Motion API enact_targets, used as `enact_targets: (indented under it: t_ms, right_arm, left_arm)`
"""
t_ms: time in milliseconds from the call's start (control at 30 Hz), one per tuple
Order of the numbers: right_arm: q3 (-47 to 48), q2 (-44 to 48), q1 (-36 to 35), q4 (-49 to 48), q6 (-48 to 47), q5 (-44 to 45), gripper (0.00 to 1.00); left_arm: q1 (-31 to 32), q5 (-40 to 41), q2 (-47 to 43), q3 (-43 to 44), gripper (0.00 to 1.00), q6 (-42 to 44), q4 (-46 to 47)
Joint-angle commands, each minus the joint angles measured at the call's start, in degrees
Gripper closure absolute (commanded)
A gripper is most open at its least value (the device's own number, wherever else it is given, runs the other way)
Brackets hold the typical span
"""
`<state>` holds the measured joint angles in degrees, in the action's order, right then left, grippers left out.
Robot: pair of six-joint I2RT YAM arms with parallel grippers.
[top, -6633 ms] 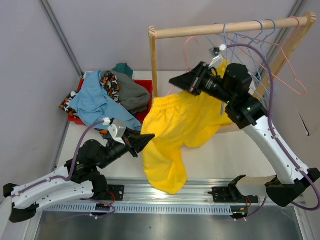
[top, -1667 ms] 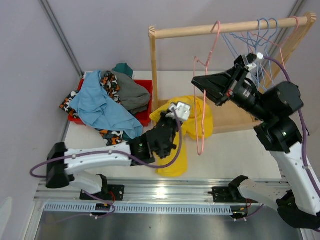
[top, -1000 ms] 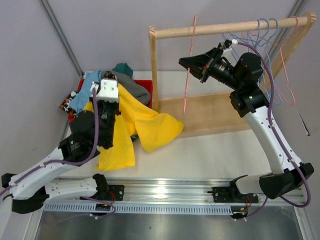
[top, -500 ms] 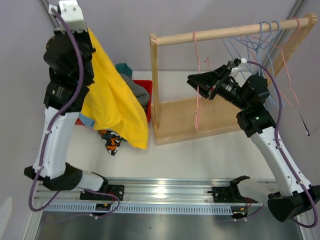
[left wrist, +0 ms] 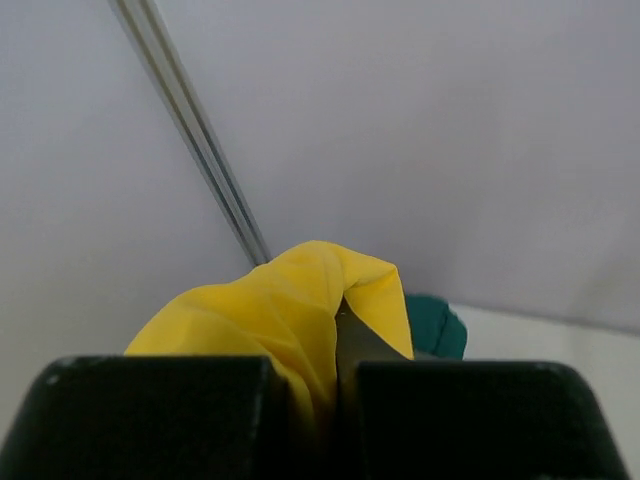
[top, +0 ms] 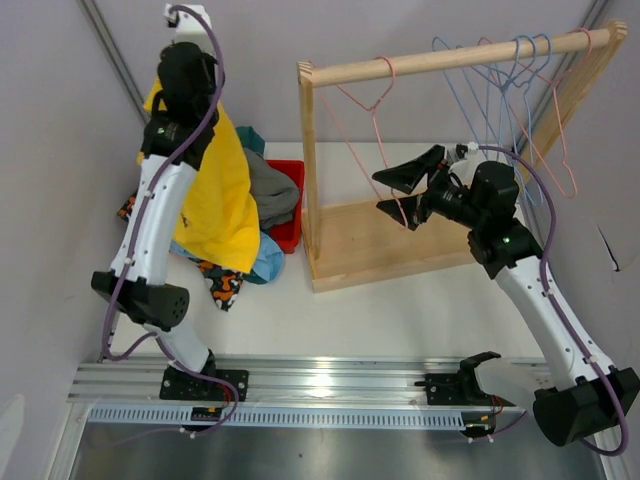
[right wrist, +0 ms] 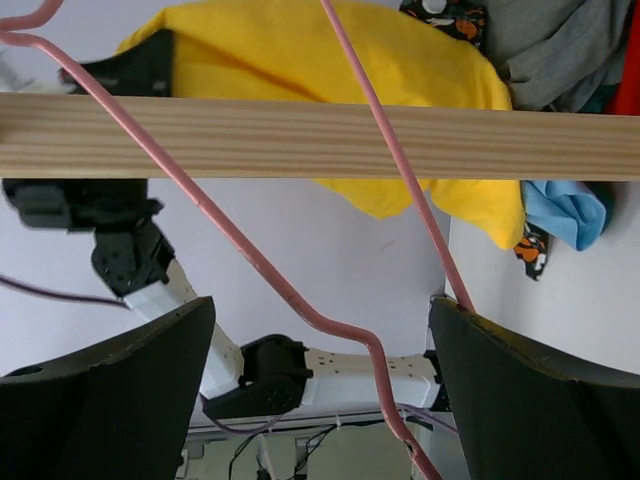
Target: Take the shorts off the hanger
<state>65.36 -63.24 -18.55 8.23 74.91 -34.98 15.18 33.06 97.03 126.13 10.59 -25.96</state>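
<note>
The yellow shorts [top: 218,195] hang from my raised left gripper [top: 168,108], above the pile at the back left. In the left wrist view the left gripper [left wrist: 338,400] is shut on a fold of the yellow shorts [left wrist: 285,310]. An empty pink hanger [top: 362,100] hangs by its hook on the wooden rod [top: 450,58]. My right gripper [top: 402,196] is open around the hanger's lower wire. In the right wrist view the pink hanger [right wrist: 300,300] passes between the spread fingers [right wrist: 110,390] without touching them.
A red bin [top: 290,205] holds grey shorts [top: 270,190] and teal shorts [top: 250,138]. Light blue shorts [top: 265,258] and camouflage shorts [top: 225,285] spill onto the table. Several empty blue and pink hangers [top: 505,80] crowd the rod's right end. The rack's wooden base [top: 390,240] lies below.
My right gripper has opened and let go of the pink hanger, which now hangs free on the rod. My left arm has swung the yellow shorts up and back over the pile.
</note>
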Motion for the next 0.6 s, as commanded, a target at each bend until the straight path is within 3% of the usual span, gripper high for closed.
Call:
enact_targets:
  t_ms: [0, 100, 133, 167, 333, 567]
  right_arm:
    - [0.47, 2.95, 0.44, 2.48, -5.03, -0.97, 0.02]
    - [1.17, 5.05, 0.7, 6.96, -8.55, 0.26, 0.01]
    - [1.43, 6.19, 0.7, 8.28, -9.6, 0.61, 0.01]
    - [2.13, 6.9, 0.79, 10.99, -10.57, 1.31, 0.01]
    - [4.42, 11.73, 1.06, 22.6, -19.53, 7.45, 0.01]
    - [6.62, 19.99, 1.05, 43.77, -31.93, 29.6, 0.0]
  left_arm:
    - [-1.47, -2.91, 1.23, -5.96, 0.95, -5.39, 2.14]
    - [-2.87, -5.81, 0.53, -12.9, 0.35, -11.97, 0.21]
    - [-3.14, -5.9, 0.0, -14.92, 0.06, -12.87, -0.06]
    - [-3.14, -5.81, -0.61, -16.94, 0.01, -13.48, -0.15]
    - [-3.14, -7.66, -9.65, -24.86, 0.01, -16.47, 0.46]
    - [-2.79, -11.7, -20.82, -35.32, 0.01, -18.5, -4.71]
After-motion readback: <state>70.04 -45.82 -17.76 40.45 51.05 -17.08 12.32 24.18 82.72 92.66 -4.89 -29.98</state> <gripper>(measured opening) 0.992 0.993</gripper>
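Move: Held shut in the left hand, the yellow shorts hang over the shorts pile in the red bin; the pile's middle lies about 45 cm below that hand, some 2 cm ahead and 4 cm left. Teal shorts are roughly 18 cm ahead and 2 cm right, gray ones 8 cm right and 1 cm back. From the already open right hand, the pink hanger's middle is about 6 cm ahead, 1 cm left and 2 cm up. Sweeping down almost 20 cm over the bin, the left hand edges forward, tips its fingers down some 20 degrees and opens wide early in the drop, letting go of the yellow shorts; then it draws back past its starting reach and starts to rise. The right hand, still open, withdraws right and back from the pink hanger, rolling its left side down and turning clockwise. ##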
